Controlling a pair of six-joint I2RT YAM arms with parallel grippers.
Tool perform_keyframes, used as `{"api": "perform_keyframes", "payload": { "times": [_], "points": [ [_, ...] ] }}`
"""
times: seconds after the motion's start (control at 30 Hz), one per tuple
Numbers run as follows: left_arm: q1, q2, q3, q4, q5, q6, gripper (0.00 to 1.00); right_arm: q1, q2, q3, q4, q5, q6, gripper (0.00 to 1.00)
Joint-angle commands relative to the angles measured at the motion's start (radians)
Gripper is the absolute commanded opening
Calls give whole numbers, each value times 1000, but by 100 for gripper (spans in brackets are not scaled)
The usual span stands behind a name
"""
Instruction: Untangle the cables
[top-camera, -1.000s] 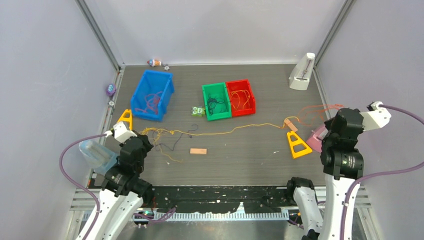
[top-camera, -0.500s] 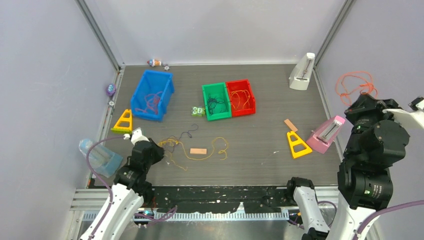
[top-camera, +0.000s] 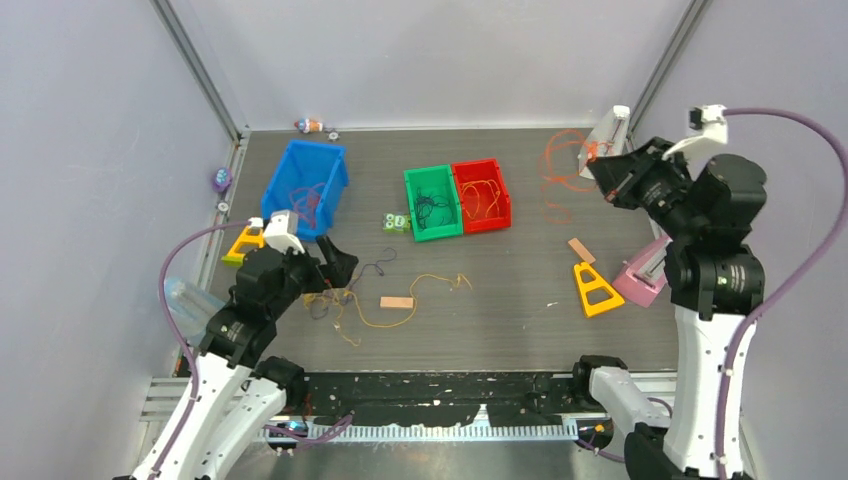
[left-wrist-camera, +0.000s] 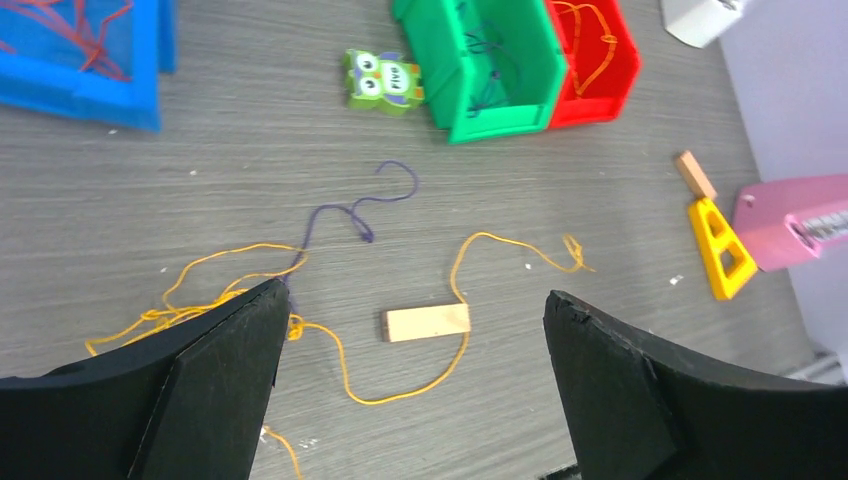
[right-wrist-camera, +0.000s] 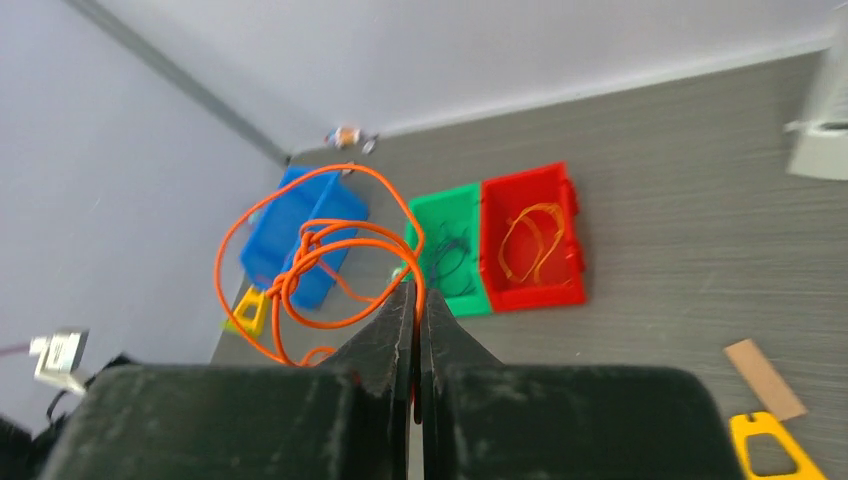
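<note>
A yellow cable (top-camera: 400, 297) (left-wrist-camera: 455, 300) lies looped on the table, knotted at its left end with a dark purple cable (top-camera: 372, 268) (left-wrist-camera: 355, 210). My left gripper (top-camera: 335, 268) (left-wrist-camera: 415, 345) hangs open well above that knot, nothing between its fingers. High at the back right, my right gripper (top-camera: 603, 172) (right-wrist-camera: 417, 300) is shut on an orange cable (top-camera: 562, 170) (right-wrist-camera: 320, 260) whose knotted loops dangle in the air. More cables lie in the blue bin (top-camera: 335, 180), the green bin (top-camera: 412, 215) and the red bin (top-camera: 502, 205).
A small wooden block (top-camera: 396, 302) (left-wrist-camera: 428, 323) lies inside the yellow loop. An owl toy (top-camera: 394, 222) sits by the green bin. Yellow triangles (top-camera: 596, 288) (top-camera: 243, 243), a pink holder (top-camera: 640, 275), another wooden piece (top-camera: 581, 250) and a white stand (top-camera: 612, 125) are around.
The left gripper opened, let go of the yellow cable and rose slightly. The right arm carried the orange cable off the table, then swung it up and left to the back right.
</note>
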Motion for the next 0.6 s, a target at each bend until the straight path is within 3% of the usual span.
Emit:
{"api": "perform_keyframes", "payload": {
  "times": [0.0, 0.23, 0.37, 0.57],
  "points": [
    [-9, 45, 112, -28, 147, 28, 100, 129, 30, -33, 70, -94, 5, 5],
    [-15, 63, 92, 276, 439, 5, 99, 355, 124, -104, 144, -17, 24, 6],
    [-58, 99, 130, 328, 454, 37, 100, 493, 190, -106, 157, 26, 4, 5],
    [-224, 156, 202, 370, 352, 182, 99, 665, 290, -84, 167, 55, -44, 5]
  ]
}}
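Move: My shut right hand already holds the orange cable. From it my open left hand is about 46 cm left, 3 back and 24 lower; the red bin lies some 26 cm ahead and 16 left, the green bin 24 ahead and 28 left, both about 42 below. From my left hand the orange cable hangs about 42 cm right, 5 ahead and 18 higher, and the wooden block lies 10 cm right, 1 ahead and 20 below. I bring my two hands together in the air: my right hand keeps its pinch on the orange cable and sweeps about 17 cm left while sinking 9, swinging some 30 degrees counter-clockwise and tipping down. My left hand, fingers staying wide open, goes right and up towards the cable, turning clockwise and lifting its tips. ##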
